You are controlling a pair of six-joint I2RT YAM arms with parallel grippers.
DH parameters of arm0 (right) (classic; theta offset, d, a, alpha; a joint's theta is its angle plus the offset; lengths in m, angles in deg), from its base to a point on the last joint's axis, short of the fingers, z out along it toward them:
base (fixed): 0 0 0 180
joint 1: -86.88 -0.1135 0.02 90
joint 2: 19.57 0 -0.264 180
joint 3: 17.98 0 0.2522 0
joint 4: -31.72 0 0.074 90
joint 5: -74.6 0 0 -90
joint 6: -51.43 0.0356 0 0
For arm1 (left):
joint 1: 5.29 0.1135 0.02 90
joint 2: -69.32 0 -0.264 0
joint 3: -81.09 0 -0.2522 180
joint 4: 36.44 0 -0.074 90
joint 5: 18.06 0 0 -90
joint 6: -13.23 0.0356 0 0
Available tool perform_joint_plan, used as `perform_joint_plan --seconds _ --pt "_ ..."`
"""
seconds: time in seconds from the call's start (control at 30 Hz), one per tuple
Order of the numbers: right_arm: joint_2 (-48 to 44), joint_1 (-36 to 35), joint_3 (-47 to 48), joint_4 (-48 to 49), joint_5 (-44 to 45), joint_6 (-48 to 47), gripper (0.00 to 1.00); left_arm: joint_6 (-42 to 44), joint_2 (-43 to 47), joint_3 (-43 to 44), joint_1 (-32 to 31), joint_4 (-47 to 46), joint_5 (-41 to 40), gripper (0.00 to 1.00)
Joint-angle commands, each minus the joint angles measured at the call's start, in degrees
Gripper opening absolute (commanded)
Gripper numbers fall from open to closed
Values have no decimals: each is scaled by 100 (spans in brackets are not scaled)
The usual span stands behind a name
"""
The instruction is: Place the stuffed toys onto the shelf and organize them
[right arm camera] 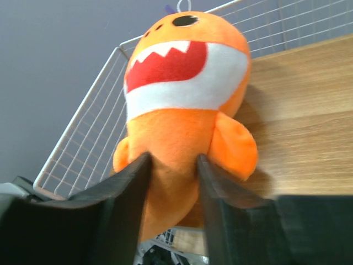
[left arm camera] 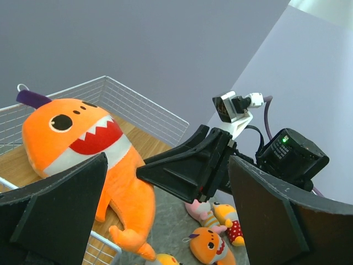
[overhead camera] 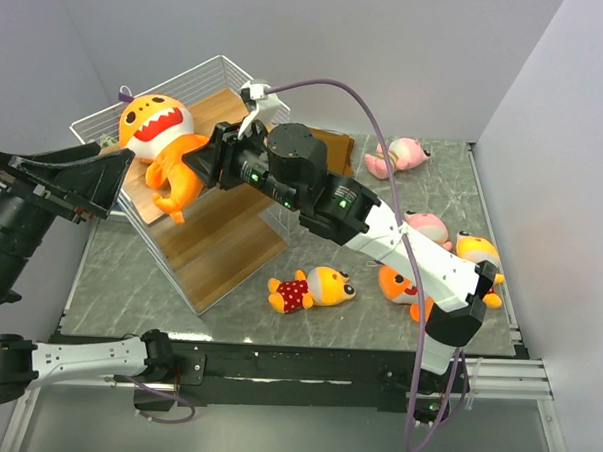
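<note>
The shelf [overhead camera: 224, 245] lies tilted at the back left, a white wire frame with wooden boards. A big orange shark [overhead camera: 154, 125] lies on its upper board. My right gripper [overhead camera: 191, 163] is shut on the shark's lower body [right arm camera: 177, 83], with a finger pressed in on each side [right arm camera: 174, 161]. My left gripper [overhead camera: 121, 183] is open and empty, held up left of the shelf. In the left wrist view it [left arm camera: 168, 161] looks at the shark [left arm camera: 83, 138]. The second shark [overhead camera: 401, 286] lies partly under my right arm.
On the grey tabletop lie a small orange-headed toy in red dotted clothes [overhead camera: 309, 289], a second one [overhead camera: 477, 251] at the right, a pink toy [overhead camera: 403, 153] at the back and another pink toy [overhead camera: 428, 227] by my right arm. The shelf's wire wall [right arm camera: 88, 132] stands behind the shark.
</note>
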Motion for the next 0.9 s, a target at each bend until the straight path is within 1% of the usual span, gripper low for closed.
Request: perform_joint_plan --seconds 0.0,0.03,0.17,0.3,0.43,0.6,0.67,0.8,0.87 --pt "-16 -31 23 180 -259 -258 37 169 -82 69 12 -177 56 96" --pt "-68 -39 -47 346 -330 -293 30 169 -81 34 12 -195 64 97" --pt "27 -39 40 383 -621 -337 28 125 -81 16 12 -168 82 97" --pt "194 -39 216 331 -727 -398 27 160 -29 -54 12 -247 117 96" --pt "344 -31 365 286 -937 -399 12 177 -64 -10 12 -195 117 96" --pt "291 -31 207 523 -1236 -311 2 160 -99 16 12 -168 161 96" --pt "291 -31 198 585 -1324 -302 0 186 -116 7 12 -160 187 96" --pt "265 -31 111 708 -1666 -381 0 186 -152 43 12 -98 249 96" --pt "247 -39 49 805 -1702 -416 0 195 -108 -28 12 -151 284 97"
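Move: The big orange shark toy, lying over the upper shelf's front edge, has its middle about 4 cm left, 1 cm ahead and 1 cm above the right hand, whose fingers already straddle its belly. The shelf board's middle lies roughly 8 cm ahead, 1 cm left and 7 cm below; the open left gripper is about 10 cm back, 4 cm left and 7 cm higher. From the left hand the shark's middle is some 11 cm straight ahead, 6 cm down. The shark toy's belly is pinched as the half-open right fingers close almost fully, their tips meeting on a fold of plush. Closing, the right hand carries it back and to the left towards the open left gripper, about 4 cm in all at nearly the same height, and turns roughly 15 degrees counter-clockwise. ##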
